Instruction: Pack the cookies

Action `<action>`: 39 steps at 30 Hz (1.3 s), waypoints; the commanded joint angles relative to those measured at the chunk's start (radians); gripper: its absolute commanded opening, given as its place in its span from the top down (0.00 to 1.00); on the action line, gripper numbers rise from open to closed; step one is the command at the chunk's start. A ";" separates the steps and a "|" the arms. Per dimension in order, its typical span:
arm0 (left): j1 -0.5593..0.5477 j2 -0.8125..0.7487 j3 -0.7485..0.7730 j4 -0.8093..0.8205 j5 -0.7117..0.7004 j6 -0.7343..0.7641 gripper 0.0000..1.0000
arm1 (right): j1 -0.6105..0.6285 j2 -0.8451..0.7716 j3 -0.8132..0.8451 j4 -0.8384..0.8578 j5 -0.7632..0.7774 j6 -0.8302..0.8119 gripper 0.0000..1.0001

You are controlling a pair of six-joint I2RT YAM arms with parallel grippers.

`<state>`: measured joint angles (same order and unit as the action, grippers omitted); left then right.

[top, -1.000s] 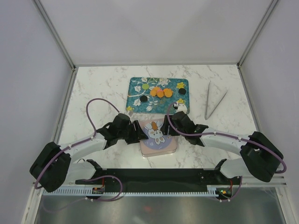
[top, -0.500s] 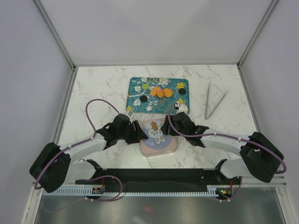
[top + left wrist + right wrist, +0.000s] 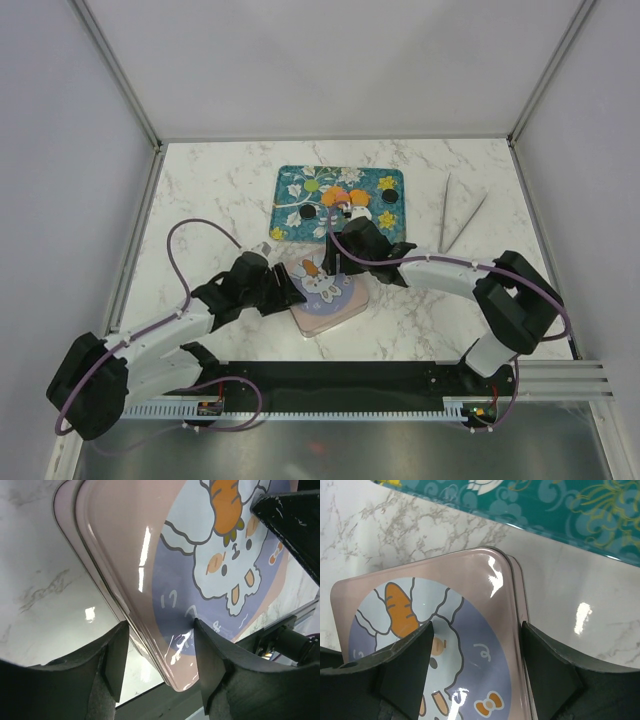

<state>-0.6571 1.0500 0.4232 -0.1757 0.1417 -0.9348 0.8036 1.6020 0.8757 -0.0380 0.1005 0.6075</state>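
The cookies lie on the teal tray (image 3: 290,185): orange ones (image 3: 335,198), a light green one (image 3: 311,185) and black ones (image 3: 309,212). The closed pink tin with the rabbit lid (image 3: 325,292) sits askew in front of the tray. My left gripper (image 3: 292,290) is open at the tin's left corner. In the left wrist view (image 3: 160,655) its jaws straddle the lid edge (image 3: 125,555), one finger touching the lid top. My right gripper (image 3: 345,265) is open over the tin's far side. In the right wrist view (image 3: 477,665) one finger lies over the rabbit lid (image 3: 470,595) and the other stands beside the rim.
Grey tongs (image 3: 455,215) lie on the marble to the right of the tray. The tray's near edge (image 3: 570,510) is just beyond the tin. The black base rail (image 3: 330,380) runs along the table's near edge.
My right arm has swung left and reaches the tin from its far side. The tin has turned and slid a little left. My left arm has drawn back slightly.
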 commanded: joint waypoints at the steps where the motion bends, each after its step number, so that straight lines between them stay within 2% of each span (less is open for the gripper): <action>1: -0.022 -0.073 0.015 -0.083 -0.054 0.068 0.36 | 0.042 0.094 0.011 -0.128 -0.147 -0.052 0.23; 6: -0.003 -0.171 0.092 -0.258 -0.186 0.106 0.27 | 0.028 0.118 0.032 -0.151 -0.150 -0.074 0.22; 14: 0.019 -0.251 0.187 -0.370 -0.298 0.145 0.17 | 0.009 0.070 0.029 -0.172 -0.159 -0.098 0.21; 22: 0.031 -0.214 0.319 -0.393 -0.264 0.211 0.16 | -0.023 -0.069 0.092 -0.212 -0.183 -0.123 0.15; 25: 0.033 -0.206 0.370 -0.403 -0.240 0.244 0.16 | -0.050 -0.137 0.109 -0.224 -0.188 -0.115 0.11; 26: 0.033 -0.202 0.380 -0.409 -0.228 0.254 0.16 | -0.058 -0.175 0.108 -0.226 -0.188 -0.111 0.02; 29: 0.033 -0.199 0.425 -0.416 -0.200 0.292 0.16 | -0.092 -0.268 0.095 -0.237 -0.176 -0.100 0.02; 39: 0.033 -0.238 0.488 -0.478 -0.146 0.376 0.15 | -0.119 -0.612 0.042 -0.335 0.086 -0.052 0.02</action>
<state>-0.6292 0.8429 0.8661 -0.6209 -0.0257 -0.6289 0.6888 1.0458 0.9306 -0.3191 0.0738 0.5377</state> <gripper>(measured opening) 0.845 0.982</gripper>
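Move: The closed cookie box with the rabbit lid lies between the hands, its middle about 6 cm right of the left hand, 2 cm ahead of it and some 3 cm below. From the right hand, on the box's far right edge, that middle is roughly 5 cm back and 4 cm left, 3 cm below. The floral tray's middle is some 12 cm ahead of the right hand and 1 cm left; a black cookie lies about 11 cm ahead and 8 cm left. The left hand comes off the box's left edge first, opening wider as it shifts some 4 cm left and slightly back, then climbs about 15 cm while easing forward, its wrist tipping upward some 20 degrees. The right hand stays low at the box's right edge, going about 2.5 cm left and then nearly 3 cm back to nudge the box, before it opens fully and swings up about 17 cm and off to the right, away from the box, its wrist tipping up too. ##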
